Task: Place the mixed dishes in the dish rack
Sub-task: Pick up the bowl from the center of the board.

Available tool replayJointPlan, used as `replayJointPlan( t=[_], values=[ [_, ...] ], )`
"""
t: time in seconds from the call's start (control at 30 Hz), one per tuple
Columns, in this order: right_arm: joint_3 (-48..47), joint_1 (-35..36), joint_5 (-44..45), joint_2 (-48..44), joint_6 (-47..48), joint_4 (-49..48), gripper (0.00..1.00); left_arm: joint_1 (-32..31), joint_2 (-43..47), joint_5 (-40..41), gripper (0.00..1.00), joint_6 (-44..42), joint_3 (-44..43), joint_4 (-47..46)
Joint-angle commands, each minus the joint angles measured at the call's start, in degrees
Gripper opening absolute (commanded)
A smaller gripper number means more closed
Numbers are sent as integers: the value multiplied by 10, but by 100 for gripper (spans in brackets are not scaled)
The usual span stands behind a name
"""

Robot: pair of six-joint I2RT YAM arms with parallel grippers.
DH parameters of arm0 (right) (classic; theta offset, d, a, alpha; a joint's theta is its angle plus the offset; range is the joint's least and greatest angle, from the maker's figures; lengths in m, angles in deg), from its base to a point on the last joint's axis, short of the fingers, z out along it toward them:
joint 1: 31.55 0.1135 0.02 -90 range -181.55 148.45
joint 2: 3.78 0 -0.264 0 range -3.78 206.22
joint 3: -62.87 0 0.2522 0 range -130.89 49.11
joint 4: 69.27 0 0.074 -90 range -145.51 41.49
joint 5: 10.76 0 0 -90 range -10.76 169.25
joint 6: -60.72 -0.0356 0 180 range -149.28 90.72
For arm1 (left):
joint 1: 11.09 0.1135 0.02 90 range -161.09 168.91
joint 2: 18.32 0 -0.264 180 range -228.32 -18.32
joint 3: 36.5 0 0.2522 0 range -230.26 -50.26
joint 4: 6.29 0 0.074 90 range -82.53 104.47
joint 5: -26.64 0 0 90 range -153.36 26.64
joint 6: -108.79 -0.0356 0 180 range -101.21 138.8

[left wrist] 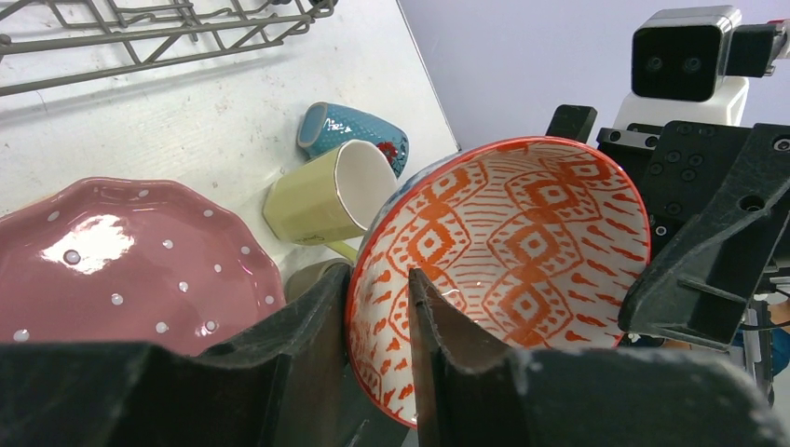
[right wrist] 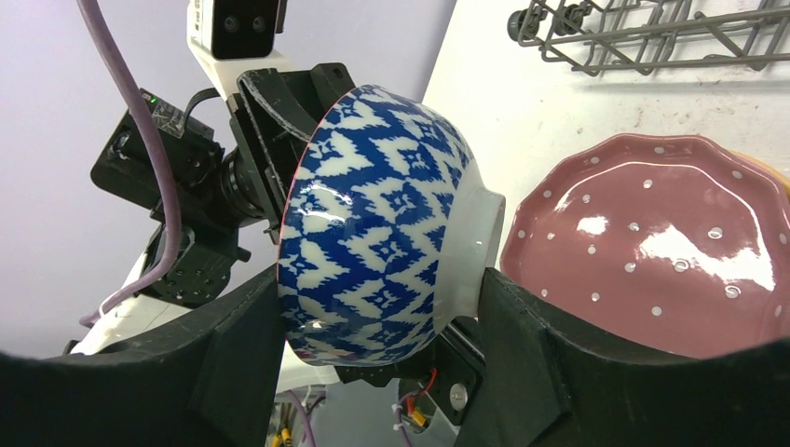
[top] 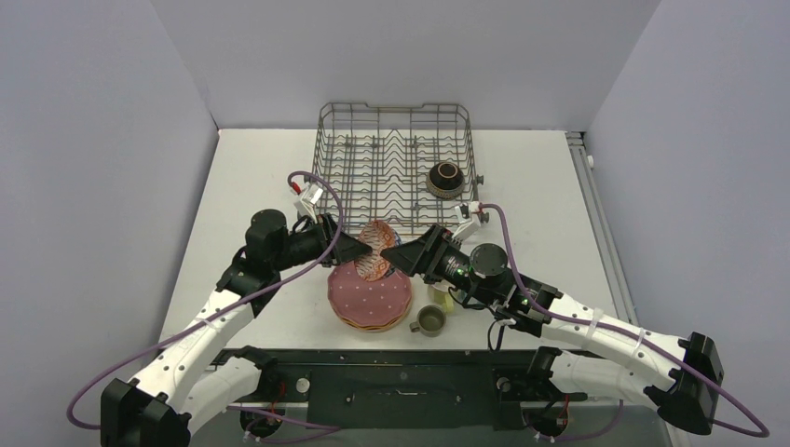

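Observation:
The bowl (top: 375, 264), red-patterned inside (left wrist: 522, 242) and blue-and-white outside (right wrist: 373, 223), hangs on edge above the stack of dotted plates with the pink plate (top: 368, 298) on top. My right gripper (top: 396, 259) is shut on it, one finger on the rim side and the other against the foot (right wrist: 380, 279). My left gripper (top: 360, 250) straddles the opposite rim, jaws a little apart, with a gap at the inner finger (left wrist: 377, 279). The grey wire dish rack (top: 391, 105) stands behind, with a dark brown bowl (top: 445, 179) inside at its right.
A grey-olive mug (top: 429, 320) stands right of the plate stack. A yellow mug (left wrist: 326, 196) and a blue mug (left wrist: 354, 130) lie on their sides under my right arm. The rack's near wall (left wrist: 140, 37) (right wrist: 652, 37) is just beyond the plates.

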Motion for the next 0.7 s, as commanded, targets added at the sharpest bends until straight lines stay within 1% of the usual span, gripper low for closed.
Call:
replayJointPlan(
  t=[0.0,0.33,0.53,0.67],
  values=[
    [-24,3,21,-2,6,-19,0,3,1,-6,27,2,-10,-36],
    [-22,1,31,-2,4,-19,0,3,1,-3,34,-2,-5,-31],
    [-22,-4,35,2,3,-9,0,10,2,14,42,-19,-7,-10],
    [-29,-11,40,5,10,6,0,19,1,26,51,-34,-14,13]
  ],
)
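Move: The bowl hangs between the hands, opening towards the left one, its middle about 5 cm right, 2 cm back and 2 cm above that hand. From the right hand, already gripping it, the middle is 2 cm ahead, 2 cm left and 1 cm up. The rack's middle is roughly 42 cm ahead, level sideways, the plates 10 cm ahead and 6 cm left, the grey mug 2 cm ahead and 8 cm right, all about 20 cm or more below. The bowl keeps hanging in the right hand, pinched between rim and foot, while that hand sinks about 1.5 cm, easing slightly forward and right. The left hand stays by the rim and spreads its already loosened fingers from a quarter to half open, one either side of the bowl's wall, only starting to edge forward and left at the end. ##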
